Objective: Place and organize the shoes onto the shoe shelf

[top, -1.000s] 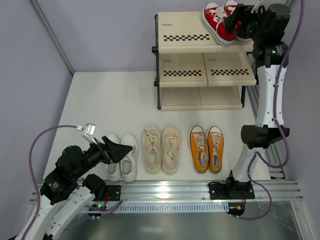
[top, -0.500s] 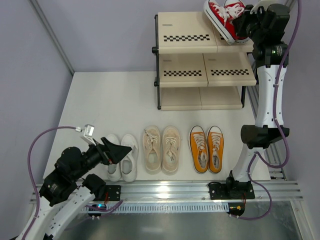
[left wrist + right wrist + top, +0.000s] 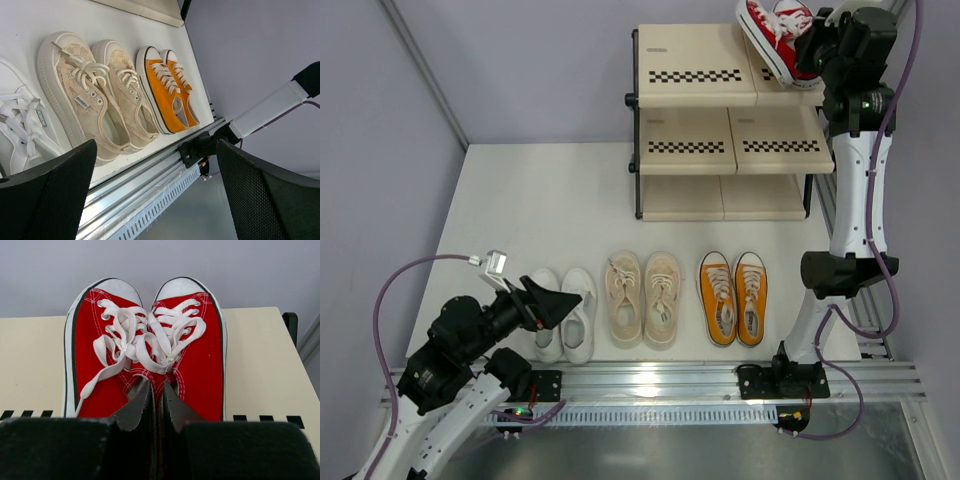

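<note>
The red shoes (image 3: 772,32) (image 3: 150,340) are at the right end of the shoe shelf's (image 3: 695,75) top tier (image 3: 35,365), tilted with toes to the back. My right gripper (image 3: 808,45) (image 3: 157,385) is shut on the pair, pinching their inner sides together behind the white laces. On the table in front stand the white shoes (image 3: 565,315) (image 3: 20,135), the cream-beige shoes (image 3: 643,298) (image 3: 95,100) and the orange shoes (image 3: 734,297) (image 3: 167,90), toes to the shelf. My left gripper (image 3: 555,300) (image 3: 156,150) hangs open beside the white pair with nothing in it.
The shelf's middle tier (image 3: 735,140) and bottom tier (image 3: 720,195) hold nothing. A metal rail (image 3: 660,380) (image 3: 145,185) runs along the table's near edge behind the shoes' heels. A slanted pole (image 3: 425,75) stands at the back left.
My right gripper has shut on the red pair, and the shoes have shifted right and back on the top tier, toes tilting up. The left arm has barely moved.
</note>
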Controlling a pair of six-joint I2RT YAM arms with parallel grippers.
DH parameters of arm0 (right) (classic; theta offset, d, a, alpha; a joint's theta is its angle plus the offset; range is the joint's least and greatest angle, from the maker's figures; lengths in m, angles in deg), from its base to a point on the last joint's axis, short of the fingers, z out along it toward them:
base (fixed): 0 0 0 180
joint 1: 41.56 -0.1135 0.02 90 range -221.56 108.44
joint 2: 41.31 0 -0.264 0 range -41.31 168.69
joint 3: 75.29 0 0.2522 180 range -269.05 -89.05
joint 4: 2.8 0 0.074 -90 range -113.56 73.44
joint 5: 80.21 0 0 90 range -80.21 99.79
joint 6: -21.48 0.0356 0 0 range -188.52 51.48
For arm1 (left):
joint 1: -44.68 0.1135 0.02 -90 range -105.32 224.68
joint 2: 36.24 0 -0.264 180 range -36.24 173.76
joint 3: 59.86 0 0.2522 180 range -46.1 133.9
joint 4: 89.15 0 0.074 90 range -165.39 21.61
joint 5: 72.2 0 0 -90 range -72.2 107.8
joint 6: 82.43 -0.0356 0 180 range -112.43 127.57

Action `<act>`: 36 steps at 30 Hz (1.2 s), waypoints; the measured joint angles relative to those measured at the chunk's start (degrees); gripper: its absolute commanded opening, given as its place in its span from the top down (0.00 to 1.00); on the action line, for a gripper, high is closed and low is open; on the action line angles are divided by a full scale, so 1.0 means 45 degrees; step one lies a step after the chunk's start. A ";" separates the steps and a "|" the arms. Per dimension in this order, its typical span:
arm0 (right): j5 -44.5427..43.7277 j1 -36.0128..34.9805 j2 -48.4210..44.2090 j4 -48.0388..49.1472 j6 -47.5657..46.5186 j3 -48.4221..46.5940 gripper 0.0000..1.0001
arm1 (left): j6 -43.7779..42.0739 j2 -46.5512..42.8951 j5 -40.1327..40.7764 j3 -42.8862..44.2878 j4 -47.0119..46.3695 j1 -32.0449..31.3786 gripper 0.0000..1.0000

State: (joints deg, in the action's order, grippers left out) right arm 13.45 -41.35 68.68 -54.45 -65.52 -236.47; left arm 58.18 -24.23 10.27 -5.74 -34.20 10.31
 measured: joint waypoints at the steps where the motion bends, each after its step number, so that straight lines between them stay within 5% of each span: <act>1: -0.0209 -0.0010 -0.0034 -0.0024 0.0049 0.0024 0.96 | 0.0000 -0.0010 0.0005 0.0000 0.0019 0.0000 0.00; 36: -0.2492 0.0991 -0.2079 0.0097 0.0053 0.1345 0.96 | 0.0000 -0.0170 0.0199 0.0185 0.0165 0.0000 0.00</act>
State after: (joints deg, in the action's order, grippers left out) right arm 2.24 -36.89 59.33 -54.02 -65.28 -230.41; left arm 58.18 -24.99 11.17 -4.91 -33.45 10.31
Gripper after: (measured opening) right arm 0.145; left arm 0.996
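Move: The right hand already pinches the red shoes, whose middle lies about 9 cm ahead and 2 cm left, roughly level. The free right end of the top shelf is some 8 cm ahead, 7 cm right and 5 cm below; the shelf's left panel is about 22 cm left, 6 cm ahead and 5 cm below. From the left hand, that right end is roughly 45 cm ahead, 55 cm right and 20 cm up. The right hand draws the still-pinched red shoes about 7 cm right, 5 back and slightly up, turning clockwise. ##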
